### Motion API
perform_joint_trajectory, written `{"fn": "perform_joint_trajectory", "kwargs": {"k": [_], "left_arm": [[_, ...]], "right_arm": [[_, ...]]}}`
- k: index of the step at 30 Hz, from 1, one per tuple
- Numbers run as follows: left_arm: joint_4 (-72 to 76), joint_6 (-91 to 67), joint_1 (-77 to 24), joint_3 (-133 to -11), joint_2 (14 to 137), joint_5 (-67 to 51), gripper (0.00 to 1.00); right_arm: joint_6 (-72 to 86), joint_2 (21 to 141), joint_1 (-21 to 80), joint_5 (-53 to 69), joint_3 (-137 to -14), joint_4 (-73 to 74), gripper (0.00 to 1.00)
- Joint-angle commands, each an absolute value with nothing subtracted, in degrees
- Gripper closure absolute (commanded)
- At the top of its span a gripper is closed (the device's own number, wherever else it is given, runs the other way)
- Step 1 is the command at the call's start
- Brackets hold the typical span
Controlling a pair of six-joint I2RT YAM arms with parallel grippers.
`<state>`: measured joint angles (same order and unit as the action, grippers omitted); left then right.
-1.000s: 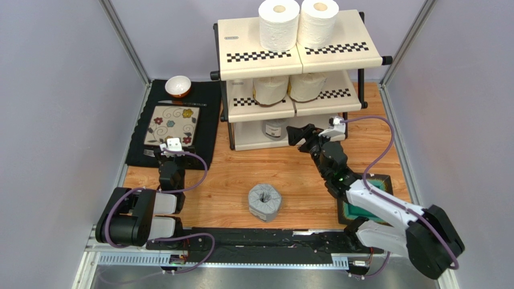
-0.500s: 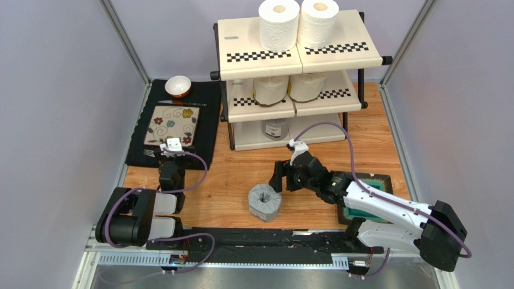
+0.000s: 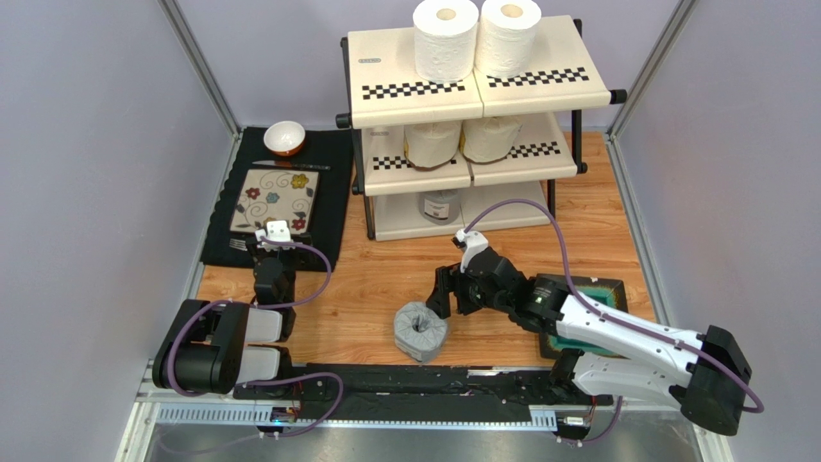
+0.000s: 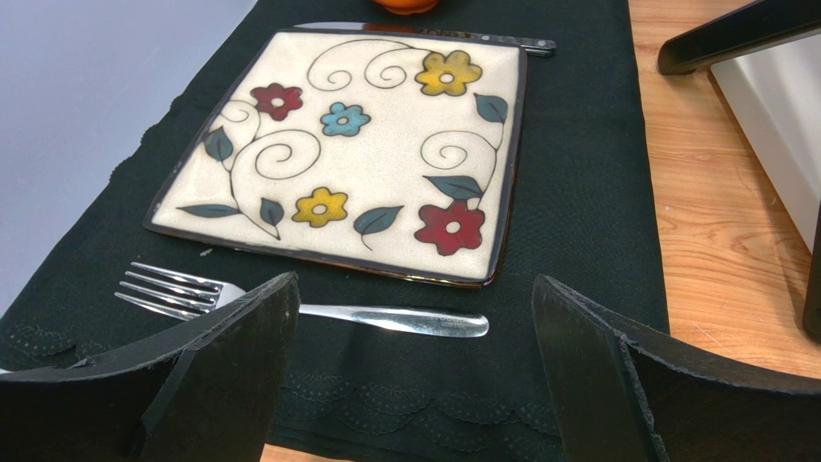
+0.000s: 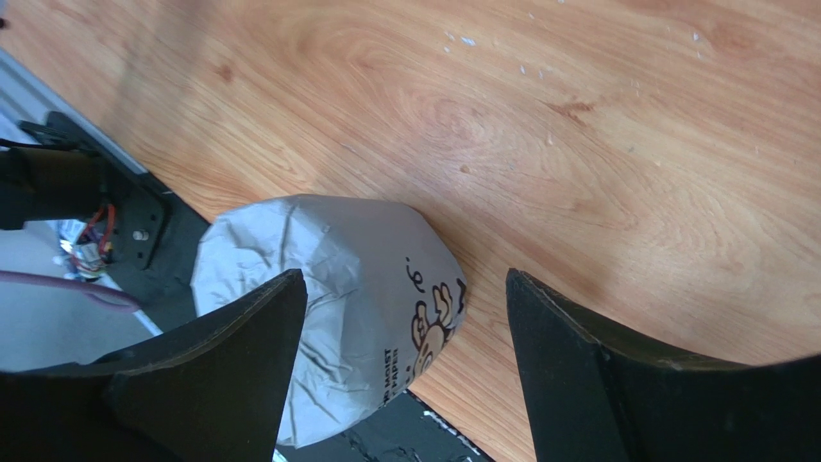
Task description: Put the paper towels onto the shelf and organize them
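Observation:
One grey-wrapped paper towel roll (image 3: 421,330) (image 5: 337,289) stands upright on the wooden table by its near edge. My right gripper (image 3: 443,289) (image 5: 405,279) hovers open just behind it; the roll sits partly between the fingers, nearer the left one, and nothing is gripped. The shelf (image 3: 385,58) holds two white rolls (image 3: 446,38) on top, two cream rolls (image 3: 432,144) on the middle tier and one grey roll (image 3: 440,205) at the bottom. My left gripper (image 4: 414,289) (image 3: 277,231) is open and empty over the black mat (image 4: 578,192).
A floral square plate (image 3: 275,199) (image 4: 357,144), a fork (image 4: 385,318) and a knife (image 4: 434,34) lie on the mat; a small bowl (image 3: 284,137) stands behind. A dark teal-edged tray (image 3: 605,289) lies under the right arm. A black rail (image 3: 405,380) runs along the near edge.
The right arm swung from the shelf's bottom tier down and left to the grey roll. The roll has shifted slightly toward the near edge. The left arm stayed still.

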<state>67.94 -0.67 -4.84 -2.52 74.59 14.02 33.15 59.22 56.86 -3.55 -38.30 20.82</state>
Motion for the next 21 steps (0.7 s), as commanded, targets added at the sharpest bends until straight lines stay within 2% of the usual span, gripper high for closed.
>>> {"fn": "perform_joint_trajectory", "kwargs": {"k": [1,5,11,16,21], "left_arm": [[69.61,-0.26,-4.48,10.90,74.62,13.71,0.01],[69.61,-0.26,-4.48,10.81,74.62,13.71,0.01],[69.61,-0.26,-4.48,10.81,74.62,13.71,0.01],[69.61,-0.26,-4.48,10.81,74.62,13.80,0.01],[69.61,-0.26,-4.48,10.81,74.62,13.71,0.01]], "right_arm": [[32.00,53.97,57.65,-3.78,-38.76,20.22,0.21],[30.76,51.59,58.10,-0.89,-38.06,18.46,0.21],[27.95,57.73,60.37,3.78,-40.25,20.83,0.21],[27.60,63.09,64.06,1.67,-41.40,20.04,0.22],[28.74,63.46,64.51,-0.61,-40.87,18.81,0.23]]}}
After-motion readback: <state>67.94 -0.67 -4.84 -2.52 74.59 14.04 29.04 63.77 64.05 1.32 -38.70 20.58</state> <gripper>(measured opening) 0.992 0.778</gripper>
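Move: The grey paper-towel roll still on the table lies about 5 cm back and 4 cm to the left of the open right hand, its middle some 7 cm lower. The green tray is about 26 cm to that hand's right and 2 cm back; the grey roll on the bottom shelf stands roughly 22 cm ahead and 1 cm left. From the idle left hand, the table roll is about 27 cm right and 21 cm back. Over the grey table roll, the right hand first lifts about 3 cm, then goes back and a little left some 5 cm while sinking about 5 cm, turning roughly 15 degrees counter-clockwise. Its fingers stay open, ending with the base-side finger over the core hole and the other beside the roll's far outer wall. ##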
